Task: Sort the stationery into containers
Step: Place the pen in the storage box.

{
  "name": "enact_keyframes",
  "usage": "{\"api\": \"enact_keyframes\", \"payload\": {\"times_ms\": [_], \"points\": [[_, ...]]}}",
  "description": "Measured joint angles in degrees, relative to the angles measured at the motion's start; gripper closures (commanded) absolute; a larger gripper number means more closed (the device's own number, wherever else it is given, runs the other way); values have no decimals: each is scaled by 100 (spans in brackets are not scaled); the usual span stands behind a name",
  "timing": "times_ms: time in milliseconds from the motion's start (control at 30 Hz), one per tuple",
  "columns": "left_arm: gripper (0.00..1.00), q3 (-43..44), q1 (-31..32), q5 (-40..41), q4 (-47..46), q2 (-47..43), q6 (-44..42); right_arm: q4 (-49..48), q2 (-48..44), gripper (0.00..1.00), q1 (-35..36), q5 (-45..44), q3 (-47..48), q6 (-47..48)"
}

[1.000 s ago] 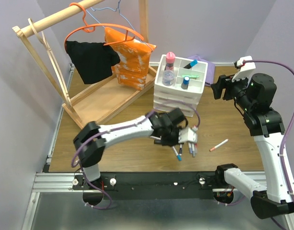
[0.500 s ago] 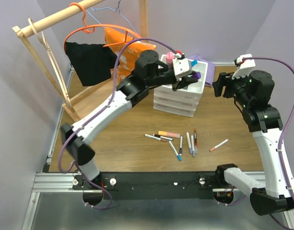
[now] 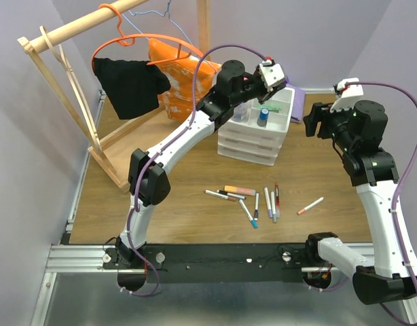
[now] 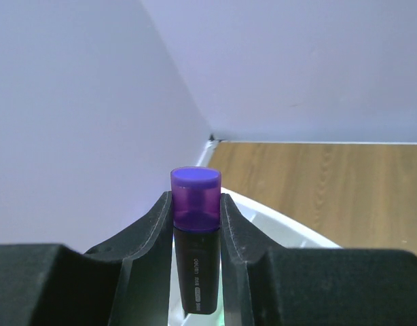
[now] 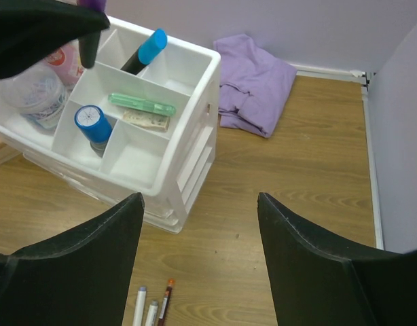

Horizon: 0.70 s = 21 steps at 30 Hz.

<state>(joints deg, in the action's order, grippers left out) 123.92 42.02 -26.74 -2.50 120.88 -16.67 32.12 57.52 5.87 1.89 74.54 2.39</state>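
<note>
My left gripper (image 3: 268, 85) hangs over the back of the divided tray (image 5: 198, 85) that tops the white organiser (image 3: 252, 142). It is shut on a purple-capped highlighter (image 4: 195, 197) with a dark barrel, whose lower end (image 5: 91, 51) dangles just above a rear compartment. The tray holds a blue highlighter (image 5: 146, 51), a green one (image 5: 140, 104), a blue-capped bottle (image 5: 93, 123) and a pink-capped bottle (image 5: 59, 61). Several pens (image 3: 252, 207) and an orange-pink highlighter (image 3: 239, 191) lie on the table in front. A red-tipped pen (image 3: 310, 206) lies apart. My right gripper (image 5: 202, 272) is open, high to the tray's right.
A purple cloth (image 5: 252, 68) lies behind the organiser on the right. A wooden clothes rack (image 3: 66, 81) with a black garment (image 3: 130, 85) and an orange bag (image 3: 185, 85) fills the back left. Walls close in on three sides.
The left arm lifted the purple highlighter from the pens on the table and carried it up and back over the tray. The right arm has barely moved.
</note>
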Motion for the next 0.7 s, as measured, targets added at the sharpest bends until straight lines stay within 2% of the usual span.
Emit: {"api": "enact_keyframes", "payload": {"times_ms": [433,700], "points": [[100,4,44,916,-162,369,-837,-122,-96,25,-162,0,-378,-114],[100,4,74,1126,-208,592,-1176,-153,-181,25,-247,7,-494,-149]]}}
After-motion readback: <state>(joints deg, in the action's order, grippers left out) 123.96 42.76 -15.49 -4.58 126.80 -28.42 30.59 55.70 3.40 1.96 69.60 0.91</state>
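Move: The pen, purple cap up, is already in the left gripper. Its goal, the storage box's back compartment with the blue-capped marker, lies about 7 cm ahead, 1 cm left and 19 cm down. From this gripper the green highlighter is some 3 cm ahead, 1 cm right, and the blue glue bottle level with it, 2 cm left, both nearly 20 cm below. From the right hand that compartment is roughly 17 cm ahead, 18 cm left and 16 cm down. Bring the left gripper forward about 5 cm, almost level at first, then sinking some 5 cm as it goes, to carry the upright pen towards the back compartment beside the blue-capped marker. Swing the wrist about 10 degrees counter-clockwise with a slight roll, and keep the pen pinched. Let the open, empty right hand sink about 2 cm, drifting slightly right. ##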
